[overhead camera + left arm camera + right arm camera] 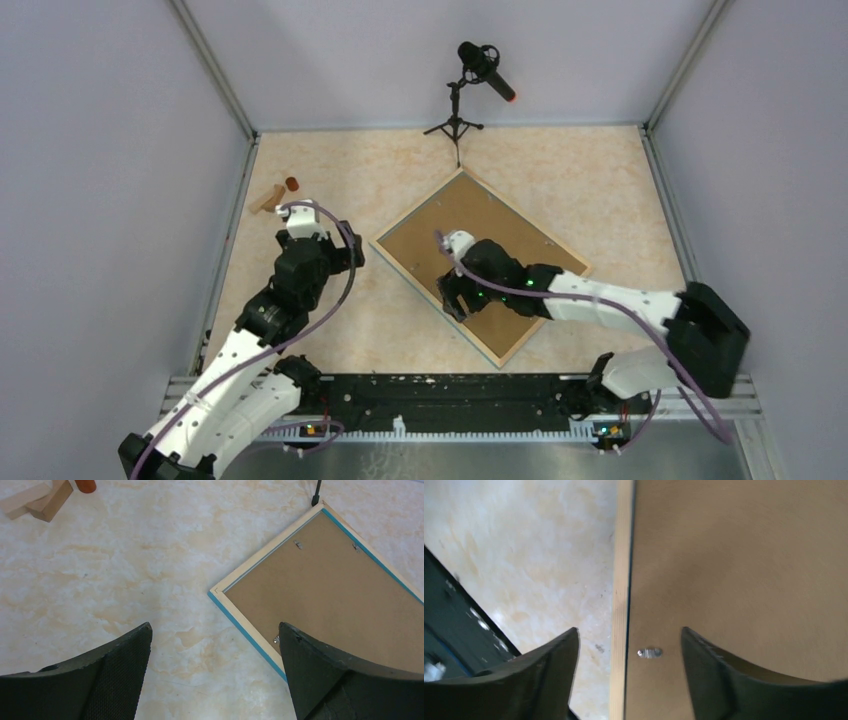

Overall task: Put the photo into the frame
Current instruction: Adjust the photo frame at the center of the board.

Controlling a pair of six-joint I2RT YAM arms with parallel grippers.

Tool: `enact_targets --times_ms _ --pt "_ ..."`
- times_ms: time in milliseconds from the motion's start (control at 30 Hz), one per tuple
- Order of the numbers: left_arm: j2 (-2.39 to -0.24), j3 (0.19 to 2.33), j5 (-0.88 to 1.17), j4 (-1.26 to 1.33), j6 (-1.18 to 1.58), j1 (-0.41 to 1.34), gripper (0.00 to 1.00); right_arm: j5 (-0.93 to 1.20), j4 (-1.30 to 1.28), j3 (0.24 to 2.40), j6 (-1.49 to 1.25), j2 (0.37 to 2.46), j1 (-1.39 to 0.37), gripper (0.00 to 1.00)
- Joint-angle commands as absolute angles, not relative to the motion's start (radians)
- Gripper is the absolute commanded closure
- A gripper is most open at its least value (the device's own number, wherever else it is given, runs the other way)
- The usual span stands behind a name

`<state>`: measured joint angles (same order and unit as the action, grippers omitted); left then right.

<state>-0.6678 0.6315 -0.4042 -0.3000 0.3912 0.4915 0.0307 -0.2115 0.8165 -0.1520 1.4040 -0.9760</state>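
The frame [420,205] lies face down at a slant in the middle of the table, its light wood rim [265,555] edged in blue. A brown backing board [470,215] fills it, so the photo is hidden. My right gripper [455,300] hovers over the frame's near-left side. It is open [629,630], astride the wood rim [621,570] and a small metal tab [650,653] on the board [734,570], holding nothing. My left gripper [335,255] is wide open [215,627] over bare tabletop just left of the frame's left corner, its right finger [340,680] overlapping the frame's edge.
Small wooden blocks [268,197] and a red piece [292,183] lie at the far left near the wall. A microphone on a tripod [480,65] stands behind the frame's far corner. The black base rail [449,615] runs close to the frame's near side. Walls enclose three sides.
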Motion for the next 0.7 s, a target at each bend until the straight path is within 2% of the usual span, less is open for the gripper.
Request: enact_targets --times_ms 0,67,167,300,467,667 --pt "-0.681 0.628 -0.345 -0.258 0.39 0.476 0.02 -0.357 -0.341 0.71 -0.687 1.108 -0.987 0.05" --pt "-0.69 0.629 -0.319 -0.251 0.391 0.468 0.02 -0.472 -0.489 0.674 -0.93 1.004 -0.952 0.01" --pt "-0.695 0.627 -0.28 -0.243 0.392 0.455 0.02 -0.393 -0.581 0.603 -1.072 0.879 -0.844 0.01" --pt "-0.692 0.627 -0.26 -0.241 0.391 0.448 0.01 -0.306 -0.62 0.514 -1.121 0.794 -0.709 0.01" --pt "-0.682 0.623 -0.255 -0.243 0.391 0.448 0.02 -0.334 -0.698 0.511 -1.168 0.784 -0.699 0.01" --pt "-0.678 0.622 -0.247 -0.24 0.391 0.448 0.02 -0.313 -0.627 0.456 -1.177 0.783 -0.7 0.03"
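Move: Below the right hand by about 6 cm and some 20 cm to its right, level with it fore and aft, lies the middle of the photo frame's near-right rail. The near-left rail, just released, passes about 3 cm to the hand's left and 1 cm ahead. One metal tab sits 3 cm to the hand's right, another 16 cm right, both level with it. From the left hand, that near-right rail's middle is about 42 cm right, 8 cm back and 19 cm down. Leaving the near-left rail, the right hand swings about 18 cm to the right across the frame's backing, arching up some 5 cm and then dipping to slightly below its starting height. On the way the gripper turns clockwise about 70 degrees and its fingers open from two-thirds to full, ending above the near-right rail and its tab, with the rail showing between the fingers and no touch seen. ##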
